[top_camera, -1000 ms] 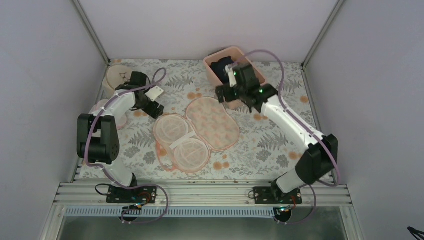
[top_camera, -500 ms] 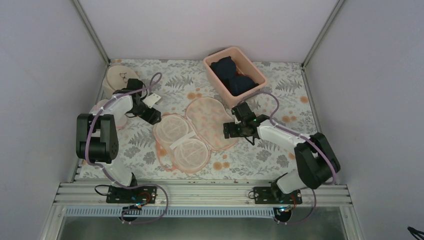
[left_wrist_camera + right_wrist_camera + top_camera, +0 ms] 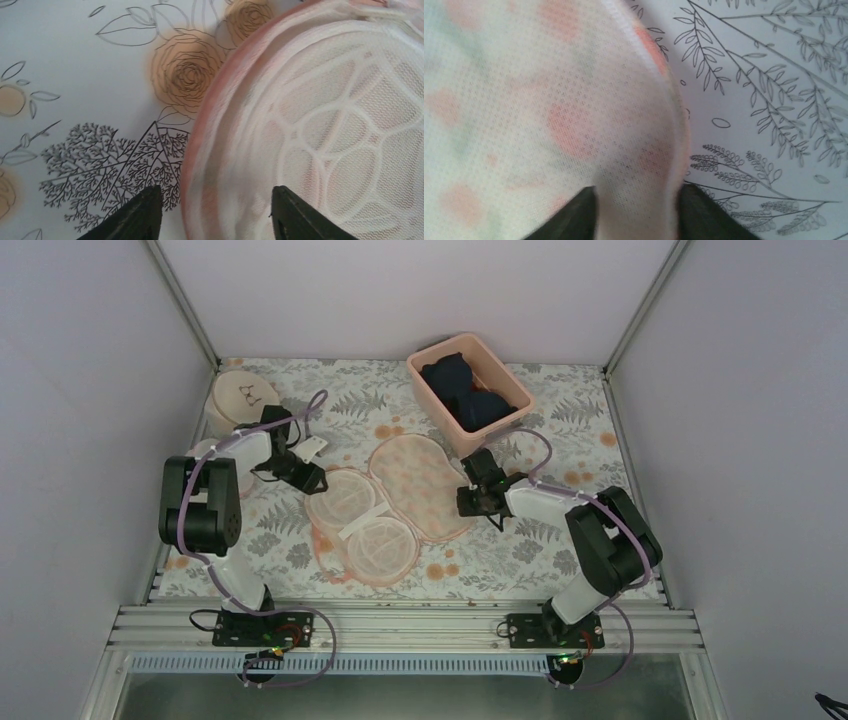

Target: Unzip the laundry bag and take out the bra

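The laundry bag (image 3: 425,485) lies unzipped and spread flat at mid-table. Its flower-print half is on the right and its mesh cups (image 3: 365,525) are on the left. The dark bra (image 3: 465,390) lies in the pink bin (image 3: 437,408) at the back, apart from both grippers. My left gripper (image 3: 310,480) is down at the mesh half's upper-left edge. Its jaws stand apart astride the pink rim (image 3: 200,150), and the left gripper (image 3: 215,200) is open. My right gripper (image 3: 470,502) is low at the printed half's right edge (image 3: 674,150). The right gripper (image 3: 636,200) is still open astride that edge.
A round beige bag (image 3: 240,395) sits at the back left corner. A white mesh bag (image 3: 205,455) lies partly under the left arm. White walls close the table on three sides, and the metal rail with the arm bases runs along the near edge.
My right arm swung from above the pink bin down to the bag's right edge, and its jaws narrowed over the fabric. My left gripper shifted slightly at the mesh rim and narrowed.
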Controlling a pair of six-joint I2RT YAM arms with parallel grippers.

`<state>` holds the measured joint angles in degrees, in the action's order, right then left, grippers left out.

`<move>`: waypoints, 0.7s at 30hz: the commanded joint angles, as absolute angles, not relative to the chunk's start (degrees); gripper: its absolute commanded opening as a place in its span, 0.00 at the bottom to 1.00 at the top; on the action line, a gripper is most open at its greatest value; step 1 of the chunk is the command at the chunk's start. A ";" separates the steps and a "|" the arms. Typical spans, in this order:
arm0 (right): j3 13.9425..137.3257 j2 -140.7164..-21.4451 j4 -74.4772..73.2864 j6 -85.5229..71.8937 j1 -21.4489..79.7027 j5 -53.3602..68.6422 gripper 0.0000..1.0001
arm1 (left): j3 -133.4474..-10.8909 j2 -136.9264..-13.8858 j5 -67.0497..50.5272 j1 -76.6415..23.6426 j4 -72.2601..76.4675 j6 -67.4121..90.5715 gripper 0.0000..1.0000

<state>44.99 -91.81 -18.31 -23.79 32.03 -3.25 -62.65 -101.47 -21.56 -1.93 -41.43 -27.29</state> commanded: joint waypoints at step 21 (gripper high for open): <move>57.16 -80.96 -16.21 -2.10 50.93 12.43 0.04 | -64.04 -103.87 -26.19 -2.06 -41.46 -26.73 0.02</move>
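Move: At the right hand, the right-hand edge of the laundry bag's open flap lies between half-closed fingers, about 1 cm below the hand point. The mesh half's middle is some 18 cm to its left and 4 cm back, and the bra in the pink bin some 20 cm straight ahead. Between the left fingers is the mesh half's left rim, about 1 cm below; the flap's middle lies about 19 cm to the left hand's right, level with it. Closing both grippers comes first: the left pinches the mesh half's rim and holds there almost still, while the right pinches the flap's edge near the table. The right hand then lifts about 14 cm and sweeps some 13 cm left, towards the mesh half and the left hand, speeding up and turning about 30 degrees counter-clockwise with the flap edge in its grip. ##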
